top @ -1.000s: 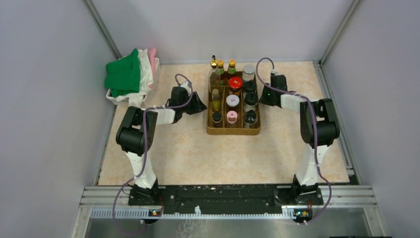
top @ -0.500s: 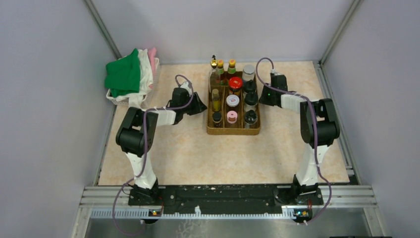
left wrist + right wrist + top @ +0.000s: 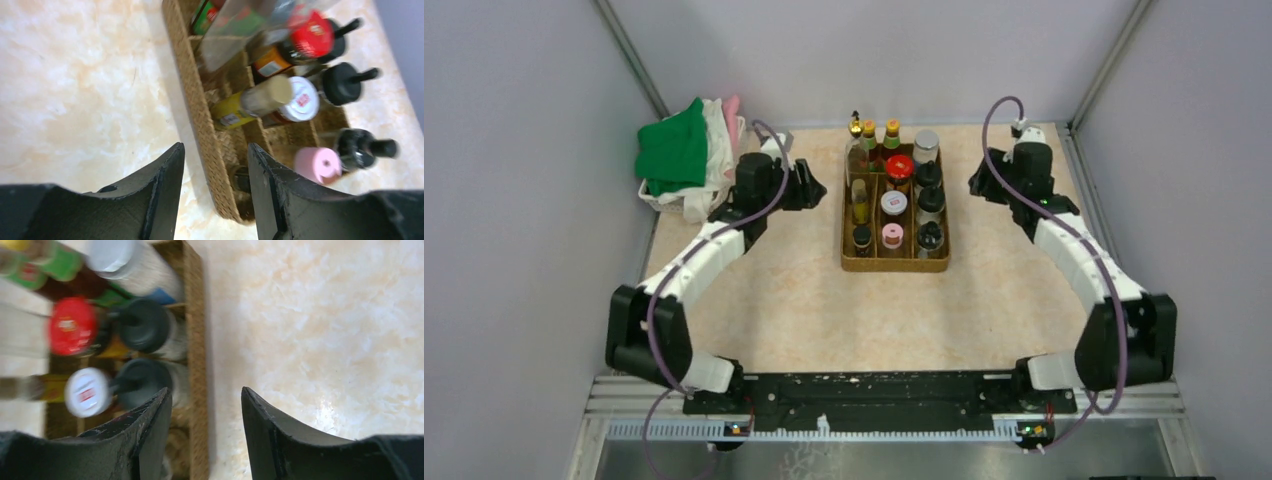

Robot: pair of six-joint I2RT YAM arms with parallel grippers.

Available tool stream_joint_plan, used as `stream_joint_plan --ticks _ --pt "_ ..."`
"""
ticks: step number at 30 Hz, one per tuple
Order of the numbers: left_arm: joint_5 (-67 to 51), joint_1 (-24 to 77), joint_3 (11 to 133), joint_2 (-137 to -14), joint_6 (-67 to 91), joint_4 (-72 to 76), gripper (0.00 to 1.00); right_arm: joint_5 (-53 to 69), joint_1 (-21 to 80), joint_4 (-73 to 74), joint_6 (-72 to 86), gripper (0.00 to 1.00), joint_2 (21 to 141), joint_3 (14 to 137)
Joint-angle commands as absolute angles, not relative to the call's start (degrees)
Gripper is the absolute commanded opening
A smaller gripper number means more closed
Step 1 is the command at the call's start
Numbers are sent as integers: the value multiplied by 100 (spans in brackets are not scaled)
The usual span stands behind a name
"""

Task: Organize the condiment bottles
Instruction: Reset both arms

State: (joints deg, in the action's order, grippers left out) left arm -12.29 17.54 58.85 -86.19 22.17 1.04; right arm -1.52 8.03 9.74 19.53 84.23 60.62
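Note:
The condiment bottles stand in a brown woven tray (image 3: 894,265) at the table's middle back. They include a red cap (image 3: 899,166), a white cap (image 3: 894,203), a pink cap (image 3: 892,236), three black pourers (image 3: 930,200), a silver-capped jar (image 3: 926,145) and a tall gold-topped bottle (image 3: 856,140). My left gripper (image 3: 816,190) is open and empty just left of the tray. In the left wrist view (image 3: 216,150) the tray's left wall (image 3: 200,115) lies between its fingers. My right gripper (image 3: 976,185) is open and empty right of the tray. In the right wrist view (image 3: 206,392) the tray's right wall (image 3: 196,330) shows between its fingers.
A basket of green, white and pink cloths (image 3: 679,150) sits at the back left, close behind my left wrist. Grey walls close in the table on the left, right and back.
Both arms have risen and swung outward. The left gripper moved back and slightly left; the right gripper moved right, away from the tray. Both stay open.

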Motion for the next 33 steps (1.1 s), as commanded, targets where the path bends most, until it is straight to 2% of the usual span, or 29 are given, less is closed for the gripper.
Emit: stream_joint_plan --ticks 1,5,10,13,14,15,17,18,19,33 --pt "-1479 1801 5907 -7331 1687 -696 56 560 961 1615 1886 54 7027 5764" --pt "-1662 1908 5236 -5957 1578 -806 58 1166 1186 2339 1912 57 5986 5534" --pt "-1504 1941 4758 -4731 1469 -1098 60 1266 1259 3229 1901 64 5001 5572" --pt "-1517 1942 4772 -4574 1419 -1347 63 1206 1266 3494 1784 78 4773 5584" --pt "-1515 1938 4791 -4571 1397 -1401 67 1269 1266 3501 1768 94 4716 5570" --pt "-1524 1942 4798 -4578 1385 -1443 69 1320 1266 3471 1787 98 4658 5552" --pt "-1556 1940 4821 -4592 1367 -1451 77 1358 1266 3430 1843 99 4563 5546" --pt "-1570 1940 4859 -4607 1371 -1479 91 1384 1270 3419 1846 99 4533 5556" --pt "-1570 1938 4902 -4613 1378 -1520 98 1365 1266 3430 1846 99 4513 5575" --pt "-1471 1939 5073 -4698 1371 -1592 99 1091 1266 3199 1830 99 4476 5598"
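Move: The filled tray's middle lies about 14 cm to the right of the left hand, 6 cm ahead and 15 cm down; from the right hand it is some 15 cm to the left, 5 cm ahead and 14 cm down. Nearest the left hand, about 13 cm below, the small black-capped jar is 8 cm right and 1 cm back, the yellow bottle 7 cm right and 4 cm ahead. The black dropper bottle in the tray's near right corner sits 8 cm left of the right hand, 3 cm back and 12 cm down. Both empty hands draw back towards their bases and rise clear of the filled tray, touching nothing: the left goes back about 14 cm and drifts slightly left, climbing nearly 13 cm before settling some 3 cm lower, while the right goes back about 17 cm, up 10 and a little left. The left fingers tip up and ease partly back down, the right wrist turns roughly 15 degrees counter-clockwise, and both grippers spread from half open to wide open, mostly in the later part, before the arms come to a stop. ##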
